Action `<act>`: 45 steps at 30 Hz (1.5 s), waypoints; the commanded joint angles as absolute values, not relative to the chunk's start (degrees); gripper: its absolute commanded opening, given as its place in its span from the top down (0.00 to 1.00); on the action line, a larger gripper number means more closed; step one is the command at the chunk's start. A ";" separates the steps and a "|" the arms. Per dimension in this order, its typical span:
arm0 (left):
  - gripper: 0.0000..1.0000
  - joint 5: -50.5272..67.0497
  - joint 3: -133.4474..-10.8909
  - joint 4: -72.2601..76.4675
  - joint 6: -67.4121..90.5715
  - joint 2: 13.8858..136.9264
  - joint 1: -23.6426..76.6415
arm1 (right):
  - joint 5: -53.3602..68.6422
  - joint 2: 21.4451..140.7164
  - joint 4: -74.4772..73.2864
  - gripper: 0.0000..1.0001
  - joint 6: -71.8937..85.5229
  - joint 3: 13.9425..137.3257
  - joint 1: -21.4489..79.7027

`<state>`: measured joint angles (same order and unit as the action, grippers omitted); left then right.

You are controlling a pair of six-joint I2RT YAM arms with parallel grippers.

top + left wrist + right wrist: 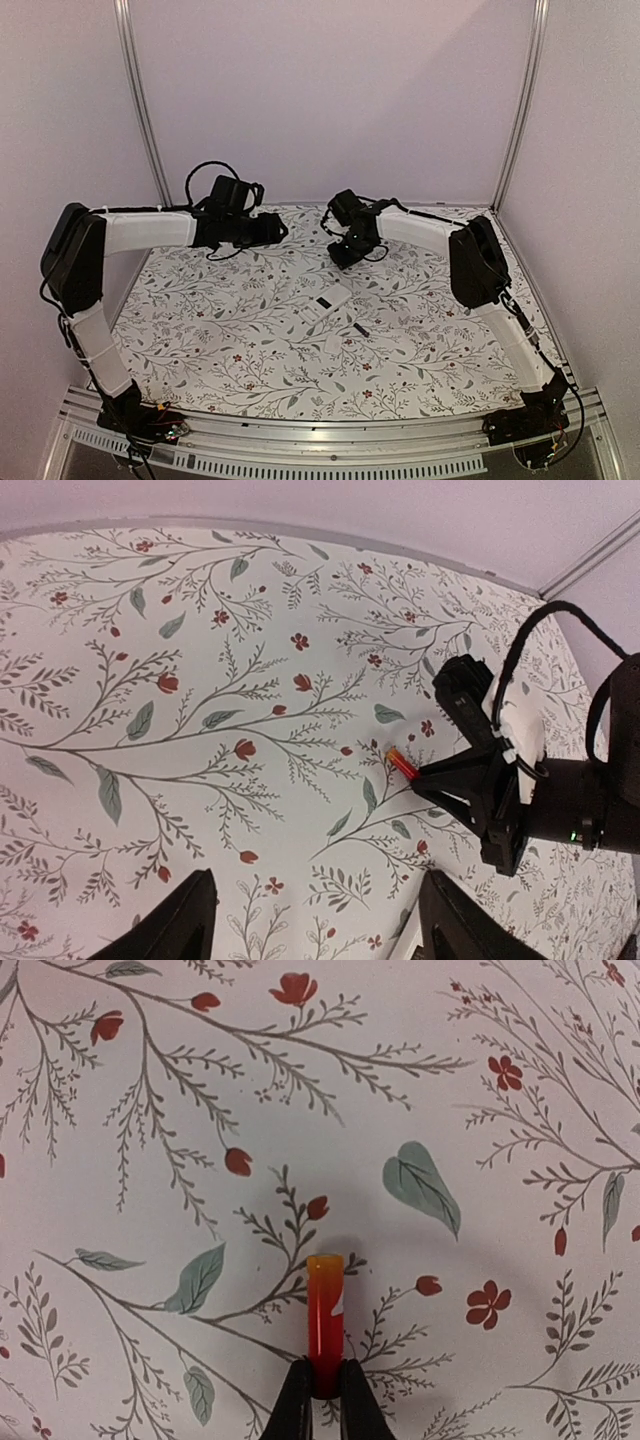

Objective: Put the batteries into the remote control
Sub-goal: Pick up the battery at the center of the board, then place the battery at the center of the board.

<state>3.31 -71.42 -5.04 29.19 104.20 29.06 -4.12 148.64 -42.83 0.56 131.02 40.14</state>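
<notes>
My right gripper [323, 1388] is shut on the near end of a red battery [324, 1305], which points away from the fingers, low over the flowered cloth. The left wrist view shows the same battery [402, 764] sticking out of the right gripper [425, 777]. From above, the right gripper [341, 256] is just behind the white remote control [326, 304], which lies slanted at mid-table. A small dark cylinder [361, 330], perhaps the other battery, lies right of the remote. My left gripper [318, 928] is open with nothing between its fingers, and hovers at the back left [272, 230].
A small white flat piece [335, 343] lies just in front of the remote. The flowered cloth [220, 330] covers the table. White walls with metal posts [140, 100] close the back and sides. A metal rail [330, 435] runs along the near edge.
</notes>
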 commanded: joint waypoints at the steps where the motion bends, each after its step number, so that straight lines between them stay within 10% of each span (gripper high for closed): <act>1: 0.28 3.34 -67.64 -2.92 29.50 99.66 28.43 | -1.52 137.79 -40.93 1.00 0.62 121.18 40.34; 17: 0.22 1.49 -55.64 -1.62 28.19 85.37 28.64 | 5.34 108.53 -30.44 1.00 -1.18 86.09 52.52; 24: 0.01 -4.58 -52.47 -4.66 26.91 81.98 29.53 | 2.30 109.11 -27.28 1.00 2.80 80.95 60.97; 45: 0.00 -8.16 -52.29 -6.59 26.46 83.44 29.71 | -1.70 122.16 -24.83 0.84 9.08 84.40 64.71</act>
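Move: The right hand, already gripping the red battery just above the table, has the white battery cover about 26 cm back and 2 cm left. Nearer in lies the remote control, some 14 cm back and 4 cm left, while the black battery is roughly 22 cm back and 4 cm right, all about 1 cm below. From the raised left hand, the cover lies about 23 cm back, 15 cm right and 13 cm down. Right carries its battery up and some 27 cm back, then down by the cover; left hand retreats, opening. ##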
